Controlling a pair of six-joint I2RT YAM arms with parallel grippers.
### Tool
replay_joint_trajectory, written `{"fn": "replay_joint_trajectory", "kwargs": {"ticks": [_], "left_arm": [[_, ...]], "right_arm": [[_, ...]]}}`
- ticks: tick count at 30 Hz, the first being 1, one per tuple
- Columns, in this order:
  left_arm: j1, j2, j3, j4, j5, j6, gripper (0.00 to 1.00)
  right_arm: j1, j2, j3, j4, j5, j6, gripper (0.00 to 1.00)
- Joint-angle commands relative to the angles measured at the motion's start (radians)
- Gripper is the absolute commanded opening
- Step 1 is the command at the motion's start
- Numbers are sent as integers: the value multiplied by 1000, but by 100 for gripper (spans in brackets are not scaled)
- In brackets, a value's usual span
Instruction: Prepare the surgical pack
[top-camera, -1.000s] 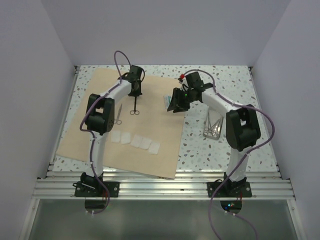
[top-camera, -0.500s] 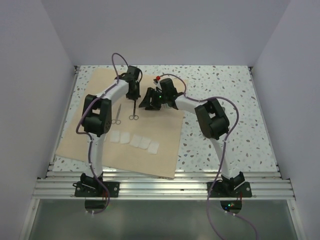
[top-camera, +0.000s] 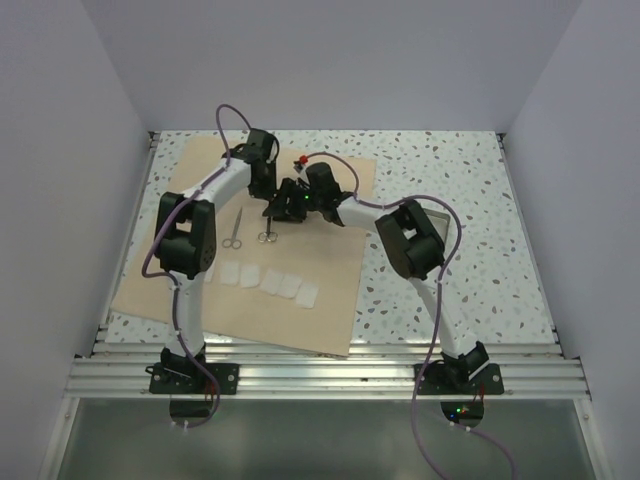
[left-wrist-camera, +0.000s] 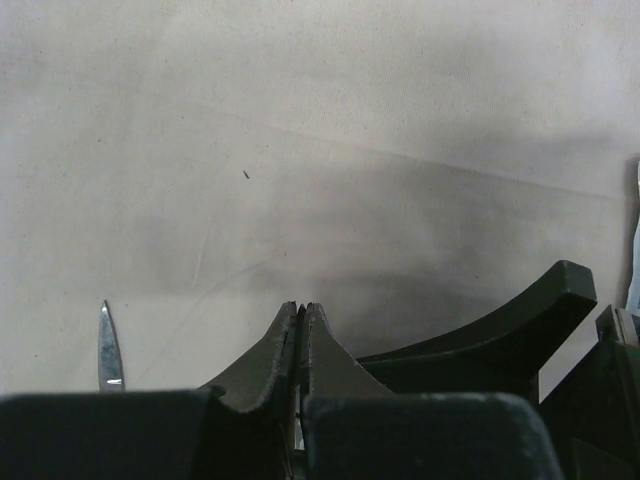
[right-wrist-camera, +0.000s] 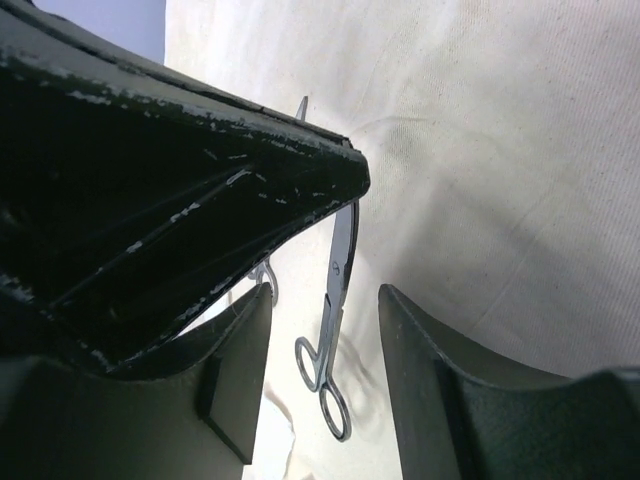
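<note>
The tan wrap sheet (top-camera: 330, 270) lies flat on the left of the table. My left gripper (top-camera: 265, 197) (left-wrist-camera: 301, 305) is shut on steel scissors (top-camera: 267, 228) (right-wrist-camera: 335, 290), whose finger rings point toward the near edge. My right gripper (top-camera: 283, 207) (right-wrist-camera: 325, 295) is open just beside it, with the scissors' handle between its fingers (right-wrist-camera: 235, 380) and touching neither. A second pair of scissors (top-camera: 233, 230) lies on the sheet to the left; its tip (left-wrist-camera: 107, 345) shows in the left wrist view. Several white gauze squares (top-camera: 272, 281) sit in a row nearer the front.
The steel tray (top-camera: 445, 215) stands on the speckled tabletop (top-camera: 460, 160) to the right, mostly hidden behind the right arm's elbow (top-camera: 410, 240). White walls close in the left, right and back. An aluminium rail (top-camera: 320, 375) runs along the near edge.
My right arm has swung left from beside the tray, across the sheet, to the left gripper. The left gripper and its scissors have shifted slightly toward the near edge.
</note>
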Motion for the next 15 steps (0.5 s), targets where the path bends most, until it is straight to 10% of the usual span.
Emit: {"fn": "replay_joint_trajectory", "kwargs": {"ticks": [1,14,15], "left_arm": [[6,-69,-5,3,37,-15,0],[20,-97,1,-5,80,-27,0],[32,-100,0,-11,79,-29,22]], "right_arm": [[14,9,-1,92,8,32,50],[26,-23,-82,134,21,100,0],[25,-35,-93,123,23,100,0]]}}
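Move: The scissors hang by their tip from the shut left fingers, their middle about 6 cm back and 1 cm below the left hand. They already stand between the open right fingers, roughly 1 cm back and 1 cm left of that hand. The other scissors lie about 8 cm left of the right hand and 3 cm back, the nearest gauze pad some 16 cm straight back, both about 3 cm lower. Close the right gripper from half open to shut on the middle of the scissors, pinching them across, while easing that hand about 1 cm left and 1 cm back. Keep the left grip on the tip, raise the left hand about 1.5 cm, and only at the end start parting its fingers. ##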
